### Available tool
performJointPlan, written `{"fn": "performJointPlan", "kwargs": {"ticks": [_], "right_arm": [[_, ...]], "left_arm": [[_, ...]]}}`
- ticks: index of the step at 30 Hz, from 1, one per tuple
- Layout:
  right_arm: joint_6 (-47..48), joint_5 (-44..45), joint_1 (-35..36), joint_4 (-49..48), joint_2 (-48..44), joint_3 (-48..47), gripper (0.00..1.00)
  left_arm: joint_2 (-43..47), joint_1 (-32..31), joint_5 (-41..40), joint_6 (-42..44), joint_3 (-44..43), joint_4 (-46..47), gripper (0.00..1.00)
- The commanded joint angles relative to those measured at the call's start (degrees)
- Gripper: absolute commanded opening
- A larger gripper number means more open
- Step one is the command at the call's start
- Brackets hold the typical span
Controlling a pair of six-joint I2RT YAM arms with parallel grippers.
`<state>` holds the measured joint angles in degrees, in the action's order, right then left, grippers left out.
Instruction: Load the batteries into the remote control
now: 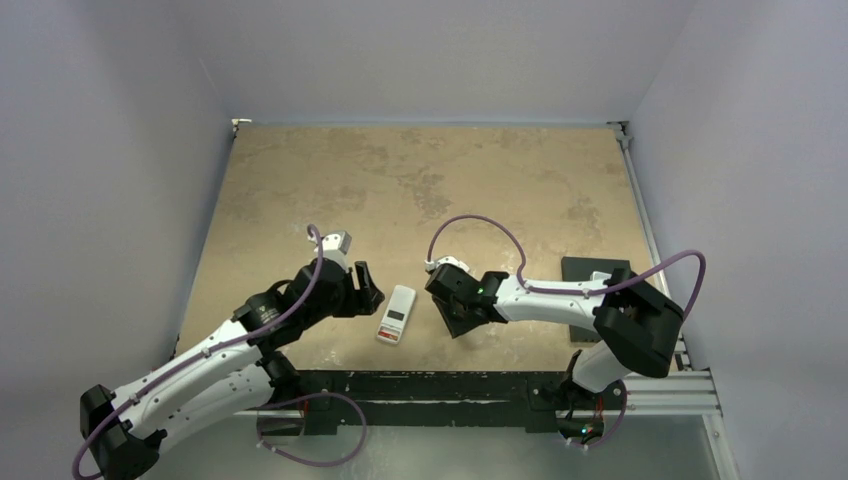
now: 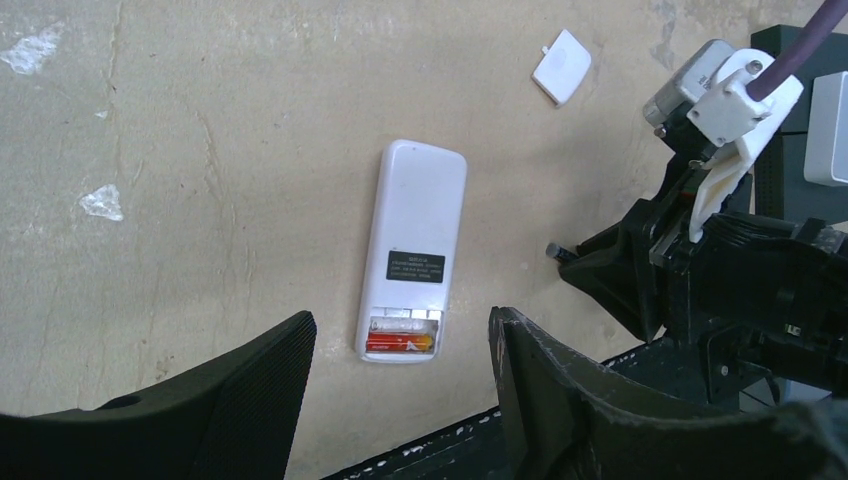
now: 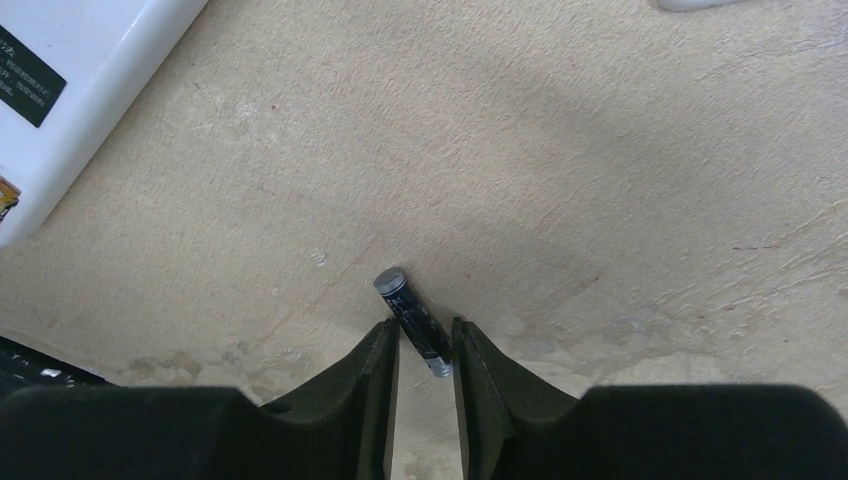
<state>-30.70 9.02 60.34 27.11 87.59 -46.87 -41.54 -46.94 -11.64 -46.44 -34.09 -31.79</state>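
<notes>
The remote control (image 1: 396,313) lies back up near the table's front edge, between my two grippers. Its battery bay is uncovered at the near end, and one red battery (image 2: 400,343) sits in the nearer slot; the slot beside it holds none. A second battery (image 3: 412,322), dark with silver ends, lies askew on the table to the right of the remote (image 3: 60,90). My right gripper (image 3: 425,335) is part open, with the battery between its fingertips. My left gripper (image 2: 400,325) hovers open above the remote's (image 2: 415,250) bay end, holding nothing.
A small white square cover (image 2: 562,66) lies on the table beyond the remote. A dark plate (image 1: 595,275) with a pale grey block (image 2: 828,130) sits at the right edge. The black front rail (image 1: 420,385) runs just below the remote.
</notes>
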Motion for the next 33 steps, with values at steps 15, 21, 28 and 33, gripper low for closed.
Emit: {"fn": "performJointPlan", "kwargs": {"ticks": [15,21,28,33], "right_arm": [[-1.56,1.91,1.97,3.89,-1.55,0.52,0.12],[-1.30,2.75,2.23,4.75,-1.91,-0.54,0.00],[-0.23,3.91,4.21,6.20,-2.95,-3.21,0.00],[1.19,4.41,6.11,6.96,-2.87,-5.89,0.00]], "left_arm": [[-3.23,0.10,-1.15,-0.94,3.17,6.04,0.64],[-3.12,0.18,-2.25,-1.60,4.78,6.69,0.65],[-1.64,0.25,-3.79,-3.52,7.66,6.85,0.65],[-0.18,0.59,-4.49,-4.37,9.34,6.57,0.62]]}}
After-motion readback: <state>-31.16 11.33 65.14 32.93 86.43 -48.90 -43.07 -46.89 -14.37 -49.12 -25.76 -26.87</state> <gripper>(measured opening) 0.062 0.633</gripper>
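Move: The loose battery lies right between the right hand's half-open fingers, about 1 cm below. From that hand the remote control's middle is some 11 cm left and 4 cm ahead, and the battery cover 12 cm ahead and 4 cm right. From the left hand the remote lies roughly 12 cm below, 4 cm right and 1 cm ahead; the battery is about 15 cm right and 3 cm back. Right hand pinches the battery, drawing back about 2 cm; open left hand sinks 5 cm towards the remote. ##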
